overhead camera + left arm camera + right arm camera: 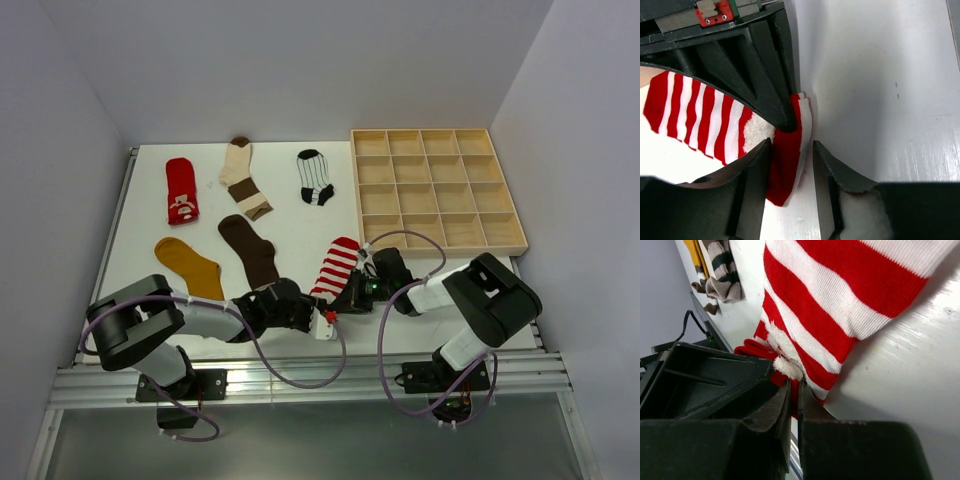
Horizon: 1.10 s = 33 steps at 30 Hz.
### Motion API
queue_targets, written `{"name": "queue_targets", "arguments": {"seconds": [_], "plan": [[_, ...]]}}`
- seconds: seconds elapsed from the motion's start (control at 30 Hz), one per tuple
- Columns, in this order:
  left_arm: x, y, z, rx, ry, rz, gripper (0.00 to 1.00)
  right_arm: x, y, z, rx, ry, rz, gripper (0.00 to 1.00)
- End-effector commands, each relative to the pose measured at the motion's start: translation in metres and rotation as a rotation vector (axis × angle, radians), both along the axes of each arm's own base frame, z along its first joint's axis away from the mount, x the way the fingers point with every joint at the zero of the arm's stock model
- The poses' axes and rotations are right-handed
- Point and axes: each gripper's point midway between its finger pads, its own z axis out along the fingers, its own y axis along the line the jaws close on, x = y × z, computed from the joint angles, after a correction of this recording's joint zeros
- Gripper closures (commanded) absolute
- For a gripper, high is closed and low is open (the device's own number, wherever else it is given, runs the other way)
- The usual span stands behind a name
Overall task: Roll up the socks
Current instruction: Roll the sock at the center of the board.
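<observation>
The red-white striped sock (338, 264) lies near the table's front edge, between both arms. My right gripper (796, 390) is shut on its red end, pinching the fabric edge, and its black fingers (755, 75) also show in the left wrist view. My left gripper (790, 160) straddles that same red end (786, 165). The cloth rests against its left finger, with a gap to the right finger (827, 172), so the jaws stand open. From above, the left gripper (318, 312) and right gripper (342, 298) meet at the sock's near end.
Other socks lie on the white table (290, 215): red patterned (181, 190), cream-and-brown (244, 177), white with black stripes (315, 177), mustard (188, 266), dark brown (250, 250). A wooden compartment tray (435, 190) stands at the back right.
</observation>
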Motion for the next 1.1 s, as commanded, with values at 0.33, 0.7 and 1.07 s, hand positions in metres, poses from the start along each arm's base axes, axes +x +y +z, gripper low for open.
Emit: {"name": "queue_targets", "arguments": {"seconds": [0.33, 0.7, 1.07], "plan": [[-0.002, 0.001, -0.021, 0.133, 0.295, -0.059, 0.63, -0.035, -0.051, -0.055, -0.27, 0.136, -0.039, 1.0], [0.004, -0.001, -0.017, 0.183, 0.601, 0.002, 0.8, -0.022, -0.053, -0.051, -0.302, 0.087, -0.05, 0.98], [0.009, -0.01, -0.01, 0.228, 0.928, 0.127, 1.0, 0.023, -0.068, -0.01, -0.395, -0.116, -0.191, 0.48]]}}
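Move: The left hand, half open, has the small turned-over end of the red-striped sock between its fingers, the end's middle about 1 cm ahead, 1 cm to its right and 1 cm below; the sock's flat body lies about 9 cm ahead and 2 cm right. From that hand the dark brown sock is some 12 cm ahead and 17 cm left. The right hand pinches the same turned end, which lies about 1 cm to its left; the tray's middle is roughly 25 cm ahead and 22 cm right of it. The left hand eases about 2 cm forward and 2 cm to the right into the turned end, rolling some 40 degrees about its rightward-pointing fingers so that its top tips forward, while its fingers close from half open to pinch the red fabric. The right hand keeps its pinch and creeps barely 1 cm right at first, then, once the left has closed, opens about halfway and comes free of the end, drawing off to the right and forward with a slight rise. ##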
